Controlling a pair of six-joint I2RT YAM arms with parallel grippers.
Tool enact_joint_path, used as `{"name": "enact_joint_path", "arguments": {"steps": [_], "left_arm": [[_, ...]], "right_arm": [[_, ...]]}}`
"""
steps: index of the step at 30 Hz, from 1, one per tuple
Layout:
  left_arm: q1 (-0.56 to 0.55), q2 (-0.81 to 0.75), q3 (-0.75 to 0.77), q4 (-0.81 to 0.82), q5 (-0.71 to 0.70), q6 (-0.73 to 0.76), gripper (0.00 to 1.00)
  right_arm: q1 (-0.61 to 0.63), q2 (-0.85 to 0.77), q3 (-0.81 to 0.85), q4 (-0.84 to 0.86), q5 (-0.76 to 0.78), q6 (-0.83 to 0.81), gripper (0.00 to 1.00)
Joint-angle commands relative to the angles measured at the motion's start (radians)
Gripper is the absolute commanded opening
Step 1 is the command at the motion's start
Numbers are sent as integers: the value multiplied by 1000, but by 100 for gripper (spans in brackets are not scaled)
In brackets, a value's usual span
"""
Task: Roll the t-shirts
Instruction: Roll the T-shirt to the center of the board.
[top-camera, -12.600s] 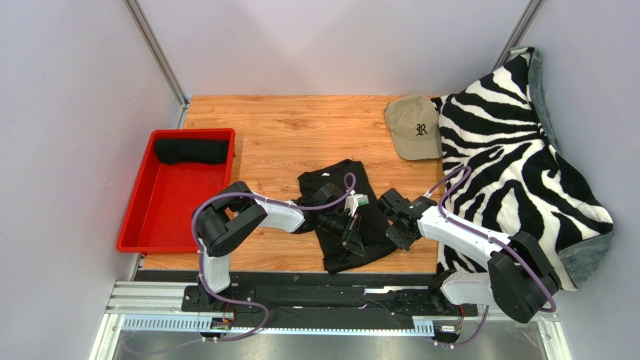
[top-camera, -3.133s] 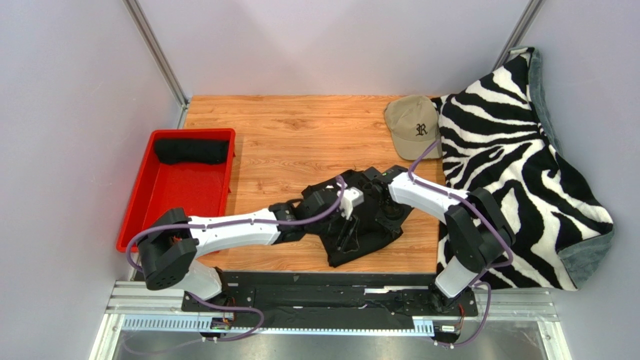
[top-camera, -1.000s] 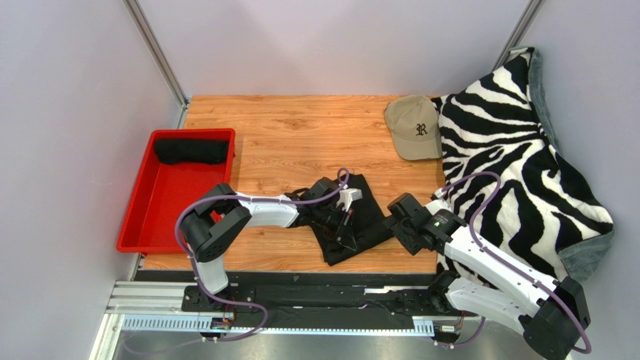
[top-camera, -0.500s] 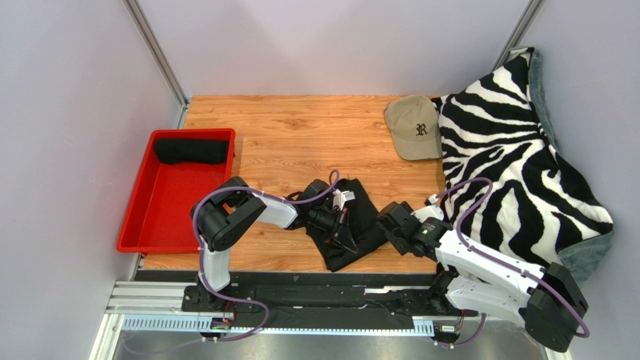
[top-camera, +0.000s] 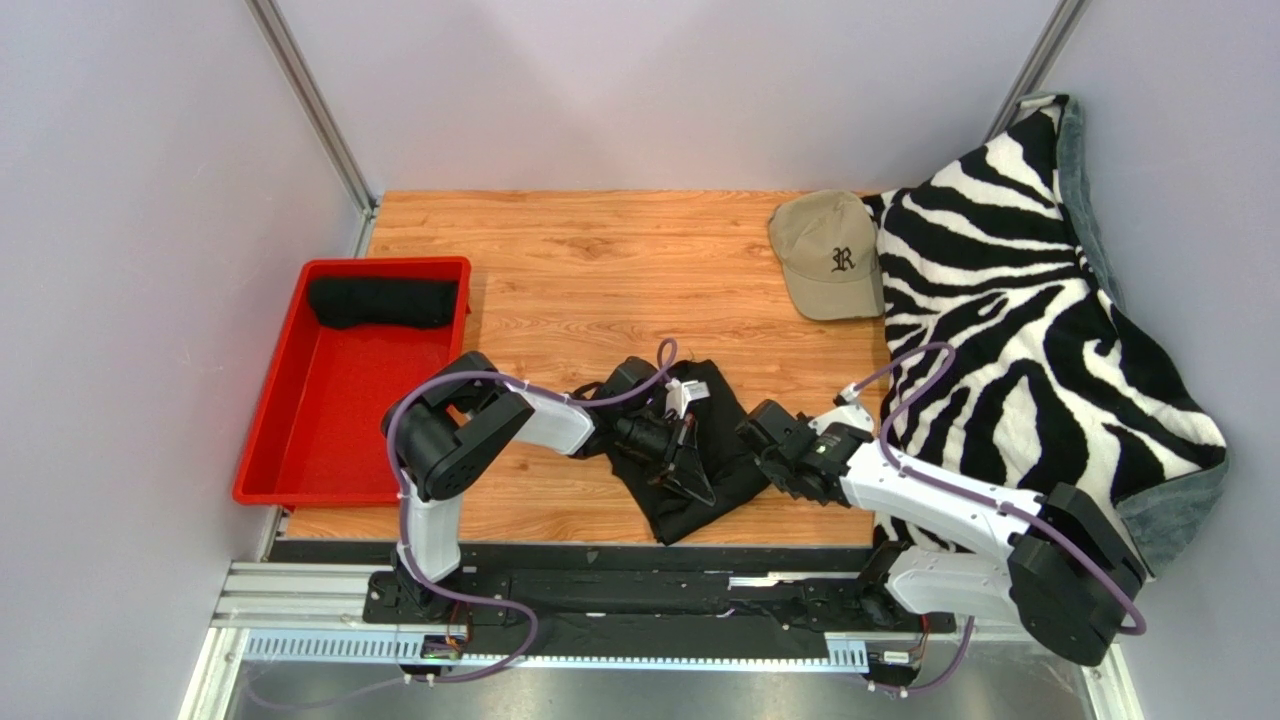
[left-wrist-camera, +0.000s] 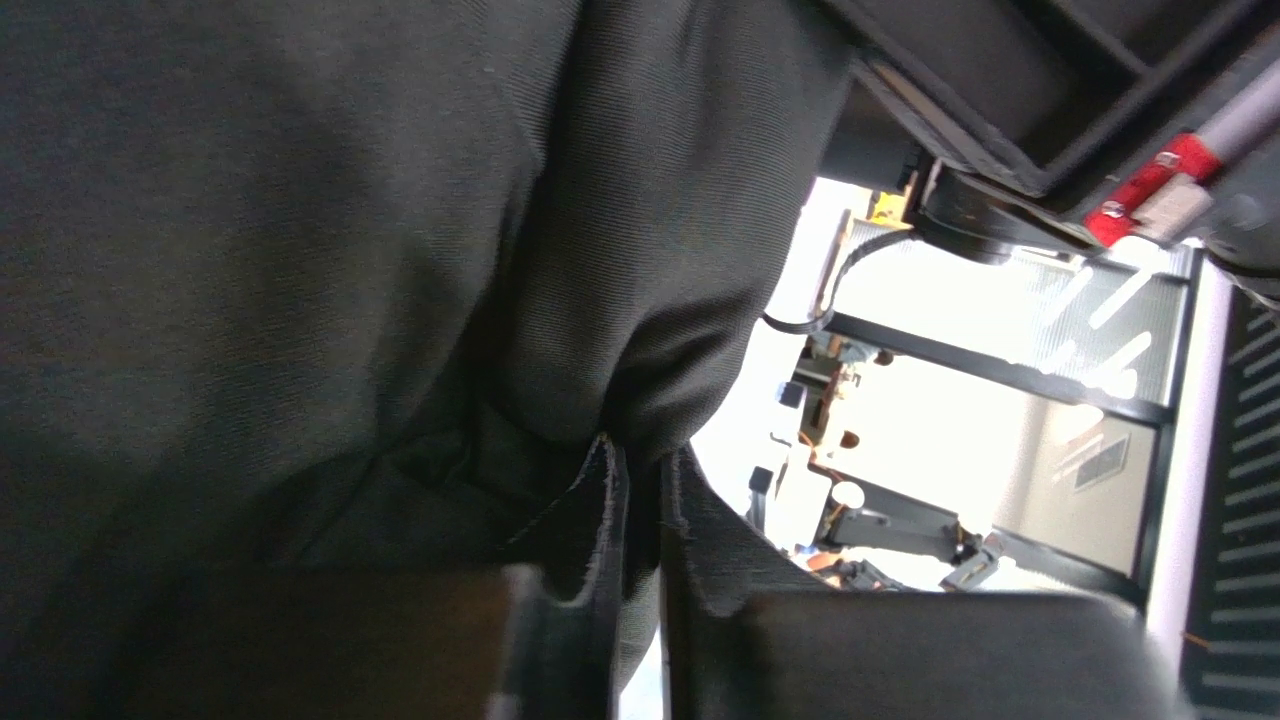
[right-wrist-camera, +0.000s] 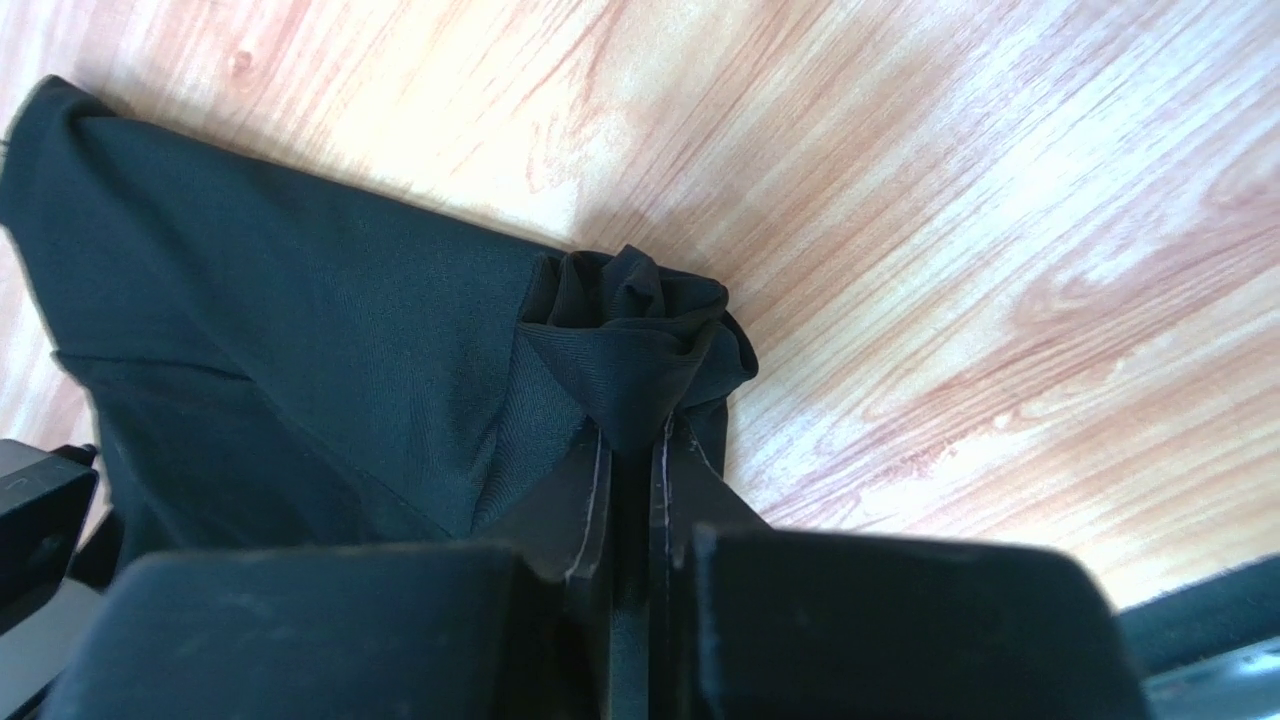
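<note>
A black t-shirt (top-camera: 718, 450) lies folded narrow on the wooden table, near the front middle. My left gripper (top-camera: 679, 458) is shut on its front part; in the left wrist view black cloth (left-wrist-camera: 376, 270) fills the left half of the frame and is pinched between the jaws. My right gripper (top-camera: 769, 435) is shut on the shirt's right edge; in the right wrist view a bunched fold (right-wrist-camera: 639, 338) sits in the jaws, on the wood. A second black t-shirt (top-camera: 382, 302) lies rolled in the red bin (top-camera: 308, 435).
A tan baseball cap (top-camera: 830, 255) lies at the back right. A zebra-striped blanket (top-camera: 1037, 315) covers the right side and hangs over the table's edge. The red bin stands at the left edge.
My right gripper has come in from the right and closed on the shirt's right edge. The left gripper has pulled back left a little with the cloth; the shirt is narrower.
</note>
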Motion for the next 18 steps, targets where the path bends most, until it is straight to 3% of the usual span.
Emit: {"name": "enact_joint_path", "arguments": {"steps": [1, 7, 13, 18], "left_arm": [[4, -55, 34, -123, -28, 121, 25], [3, -207, 54, -289, -195, 260, 42], [-6, -405, 2, -334, -433, 309, 47], [-132, -532, 13, -438, -741, 410, 47]], "right_arm": [[-26, 46, 86, -123, 33, -30, 0], [-62, 129, 169, -258, 3, -75, 0], [-102, 229, 277, -360, -20, -131, 0], [-119, 363, 408, -445, -43, -202, 0]]}}
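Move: The rolled part of the T-shirt is in both hands' fingers: its middle lies about 3 cm to the left hand's right, level with it front to back, and some 8 cm to the right hand's left and 4 cm back. Counted from the left hand, the still flat part of the T-shirt stretches out beyond the roll, its middle roughly 8 cm ahead and 2 cm to the left, a couple of centimetres lower. The cap lies about 26 cm ahead of the right hand and 6 cm to its right. The left fingers open to about half and let go of the rolled cloth, then the hand lifts about 7 cm off it, also going forward some 4 cm over the flat part of the shirt and slightly left, rolling about 30 degrees around its fingers' length. Meanwhile the right hand keeps its shut pinch on the roll's right end and draws it about 2 cm to the right, rising a centimetre and tilting some 20 degrees so that its fingers point more steeply down. ##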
